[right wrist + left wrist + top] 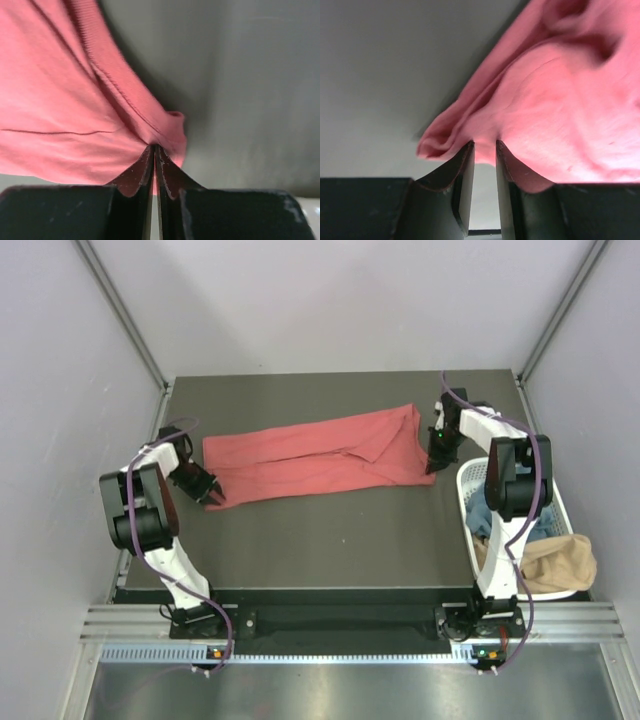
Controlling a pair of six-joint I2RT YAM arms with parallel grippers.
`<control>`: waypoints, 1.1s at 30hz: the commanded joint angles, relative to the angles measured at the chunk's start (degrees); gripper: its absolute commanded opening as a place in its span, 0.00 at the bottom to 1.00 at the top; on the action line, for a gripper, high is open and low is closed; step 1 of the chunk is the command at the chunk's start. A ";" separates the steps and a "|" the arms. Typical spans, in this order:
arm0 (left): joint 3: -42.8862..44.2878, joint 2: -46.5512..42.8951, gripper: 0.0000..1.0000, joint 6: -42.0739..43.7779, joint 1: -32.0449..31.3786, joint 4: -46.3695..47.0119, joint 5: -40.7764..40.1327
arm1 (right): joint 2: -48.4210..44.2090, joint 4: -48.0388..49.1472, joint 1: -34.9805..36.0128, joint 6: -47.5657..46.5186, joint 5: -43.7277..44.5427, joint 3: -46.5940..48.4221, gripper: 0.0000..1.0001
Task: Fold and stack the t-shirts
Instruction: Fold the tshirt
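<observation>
A coral-red t-shirt (310,455) lies stretched in a long folded band across the dark table. At its near-left corner my left gripper (215,498) is part open over a bunched edge of the cloth, which shows loose between the fingertips in the left wrist view (485,145). My right gripper (433,465) is at the shirt's right end. In the right wrist view (155,146) its jaws are pressed together on a hemmed corner of the shirt (75,100). A blue t-shirt (482,515) and a tan t-shirt (545,562) sit in the basket.
A white slotted basket (466,485) stands at the table's right edge, just near of the right gripper, with the tan shirt hanging over its near rim. Grey walls close in the table on three sides.
</observation>
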 commanded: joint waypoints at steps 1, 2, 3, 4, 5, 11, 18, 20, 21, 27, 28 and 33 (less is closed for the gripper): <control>-6.32 -0.74 0.30 0.96 1.73 -5.34 -7.64 | 0.16 -3.92 -0.34 -1.88 15.07 -0.36 0.05; -7.38 -0.92 0.30 1.05 2.78 -6.03 -7.21 | -0.19 -3.92 -0.34 -2.14 15.53 -0.62 0.05; -7.82 -1.27 0.30 0.96 3.40 -6.30 -6.77 | -0.54 -3.75 -0.34 -2.23 15.80 -0.79 0.05; -8.26 -1.62 0.29 1.14 3.84 -6.22 -6.15 | -0.89 -3.49 -0.43 -2.31 15.37 -1.23 0.05; -8.53 -1.97 0.28 1.23 4.37 -6.22 -5.71 | -1.85 -3.22 -0.17 -2.23 14.93 -1.32 0.05; -6.16 -8.47 0.29 3.51 4.37 -7.44 -6.68 | -6.60 -3.83 4.04 -2.84 13.61 1.13 0.07; -1.50 -13.40 0.31 4.48 2.53 -7.62 -4.13 | -10.30 -4.72 8.62 -1.70 13.16 3.60 0.19; -0.62 -13.40 0.31 4.22 1.57 -6.49 -2.90 | -10.30 -4.45 9.15 -1.52 13.51 3.69 0.27; -0.44 -13.05 0.31 3.95 1.39 -5.70 -2.02 | -10.04 -4.45 9.32 -1.61 13.43 3.86 0.28; 3.07 -5.78 0.31 2.63 -0.63 -0.86 4.83 | -9.59 -1.04 9.33 -0.04 3.86 3.52 0.36; 3.77 -4.71 0.30 2.55 -0.64 -0.42 5.71 | -10.12 2.72 9.24 0.67 -0.24 2.73 0.38; 5.71 -0.57 0.29 1.58 -0.64 3.44 7.65 | -10.92 14.87 9.50 10.33 -10.91 -2.81 0.44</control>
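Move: The left hand's fingertips are at the folded t-shirt's near-left corner, which is about 2 cm back and 3 cm to their left, roughly 1 cm down; the shirt's middle is some 26 cm right and 10 cm ahead. The right hand's shut fingers are at the near-right corner, about 2 cm back and 2 cm right of them, 1 cm down. From that hand the far-right corner is about 15 cm ahead and 4 cm left, and the basket 24 cm right and 15 cm back. The left hand, fingers still part open and tips down on the cloth, draws back about 6 cm over the near edge with a slight drift left, then lifts clear some 5 cm, swings forward past its start and begins sinking over the shirt again. The right hand's shut tips tug the near-right corner outward by under 2 cm, then come up about 6 cm off the cloth and travel left some 9 cm over the shirt, the fingers opening to nearly half. ##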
